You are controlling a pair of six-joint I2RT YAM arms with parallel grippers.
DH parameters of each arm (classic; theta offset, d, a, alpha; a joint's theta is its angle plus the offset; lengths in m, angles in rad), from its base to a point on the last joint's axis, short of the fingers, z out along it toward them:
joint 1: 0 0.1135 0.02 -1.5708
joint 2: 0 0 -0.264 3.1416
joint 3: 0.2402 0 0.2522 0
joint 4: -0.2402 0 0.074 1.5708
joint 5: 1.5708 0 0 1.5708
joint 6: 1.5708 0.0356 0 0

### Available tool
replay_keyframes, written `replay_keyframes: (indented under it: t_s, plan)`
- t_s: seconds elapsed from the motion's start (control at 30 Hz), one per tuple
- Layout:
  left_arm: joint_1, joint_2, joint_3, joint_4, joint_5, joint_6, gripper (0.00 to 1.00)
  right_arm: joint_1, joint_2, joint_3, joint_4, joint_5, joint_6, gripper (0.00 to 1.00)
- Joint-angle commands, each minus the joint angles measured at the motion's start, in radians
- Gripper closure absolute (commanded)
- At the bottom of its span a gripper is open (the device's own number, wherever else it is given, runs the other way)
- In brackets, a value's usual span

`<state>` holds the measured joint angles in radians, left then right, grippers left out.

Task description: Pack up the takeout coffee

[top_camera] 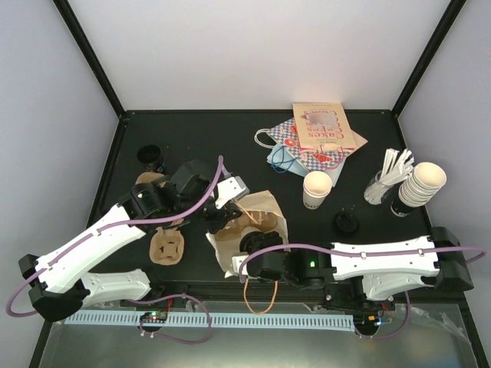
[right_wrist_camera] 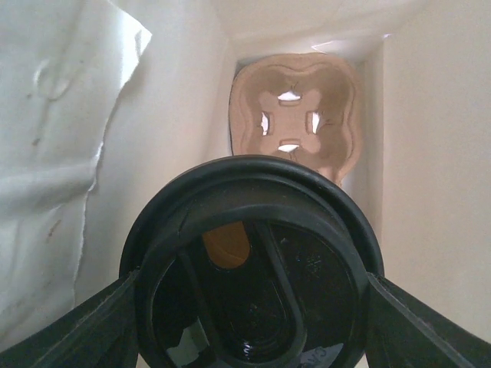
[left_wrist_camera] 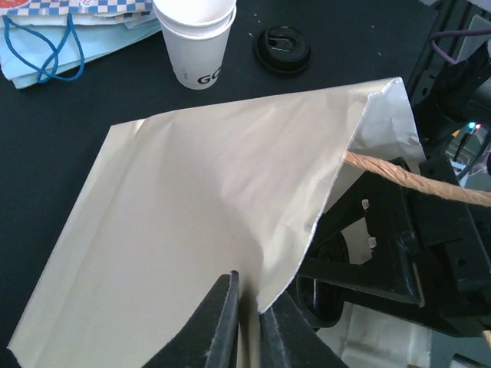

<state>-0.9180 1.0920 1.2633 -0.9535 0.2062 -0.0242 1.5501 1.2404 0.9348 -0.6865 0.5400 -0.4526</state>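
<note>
The takeout coffee (right_wrist_camera: 253, 261) shows as a round black lid that fills the lower half of the right wrist view. My right gripper (right_wrist_camera: 249, 307) is shut on it, one finger on each side. Cup and gripper (top_camera: 257, 247) are inside the mouth of the tan paper bag (top_camera: 265, 205), which stands upright on the table. A brown cup carrier (right_wrist_camera: 295, 115) sits at the bag's bottom. My left gripper (left_wrist_camera: 249, 307) is shut on the bag's upper edge (left_wrist_camera: 192, 230) and holds it up. From above, the cup's black lid shows in the bag's mouth.
Two brown carriers (top_camera: 166, 247) (top_camera: 149, 180) lie left of the bag, with a black-lidded cup (top_camera: 151, 157) behind them. To the right are a lidless cup (top_camera: 317, 188), a loose black lid (top_camera: 347, 222), stacked cups (top_camera: 422, 184), stir sticks (top_camera: 387, 180) and printed bags (top_camera: 314, 138).
</note>
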Motion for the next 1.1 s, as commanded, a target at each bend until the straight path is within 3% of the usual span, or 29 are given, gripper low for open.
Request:
replay_keyframes:
  t_s: [0.0, 0.1, 0.2, 0.3, 0.4, 0.5, 0.6, 0.83, 1.07]
  plan:
    - [-0.005, -0.030, 0.007, -0.007, 0.042, -0.014, 0.87, 0.008, -0.013, -0.020, 0.026, 0.019, 0.015, 0.45]
    - [-0.005, -0.046, 0.008, -0.005, 0.048, -0.016, 0.73, 0.009, -0.019, -0.031, 0.045, 0.026, 0.006, 0.45]
    - [-0.005, -0.079, 0.008, 0.014, 0.050, -0.021, 0.48, 0.010, -0.023, -0.043, 0.066, 0.038, -0.005, 0.45]
    - [-0.005, -0.127, 0.005, 0.055, 0.055, -0.030, 0.30, 0.010, -0.023, -0.051, 0.085, 0.050, -0.016, 0.45]
    - [-0.004, -0.167, 0.023, 0.073, 0.028, -0.054, 0.20, 0.009, -0.028, -0.055, 0.104, 0.053, -0.026, 0.45]
    - [0.015, -0.174, 0.042, 0.074, -0.054, -0.094, 0.13, 0.010, -0.031, -0.060, 0.117, 0.059, -0.036, 0.45]
    - [0.105, -0.134, 0.064, 0.044, -0.059, -0.135, 0.09, 0.009, -0.034, -0.069, 0.132, 0.072, -0.053, 0.45]
    - [0.464, -0.032, 0.031, 0.047, 0.132, -0.187, 0.01, 0.008, -0.045, -0.085, 0.157, 0.078, -0.072, 0.46]
    - [0.628, 0.160, 0.031, 0.083, 0.290, -0.186, 0.01, 0.009, -0.045, -0.091, 0.171, 0.071, -0.085, 0.46]
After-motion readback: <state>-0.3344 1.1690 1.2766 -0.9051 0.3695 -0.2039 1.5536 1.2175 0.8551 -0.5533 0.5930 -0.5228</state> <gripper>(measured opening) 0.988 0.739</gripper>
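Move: The left hand pinches the paper bag's rim at its far left part; the bag's middle lies about 6 cm back, 5 cm to the right and 13 cm below. White paper cups stand some 7 cm ahead and 26 cm to the right of this hand, the loose drink carriers 5 cm back and 22 cm left. From the right hand, holding the lidded cup in the bag, the bag's middle is 1 cm ahead, 2 cm left and 3 cm below, and the carrier inside some 8 cm ahead, 3 cm left and 12 cm below. The left hand opens its shut fingers wide and lets go of the bag's rim, rising about 6 cm as it eases slightly back and left, then sweeps forward and left and sinks again to its starting height, ending some 12 cm farther out and 10 cm farther left, with the wrist turned about 35 degrees counter-clockwise. The right hand stays nearly in place down in the bag's mouth, keeping its wide grip on the black-lidded cup and only tilting up a few degrees. ##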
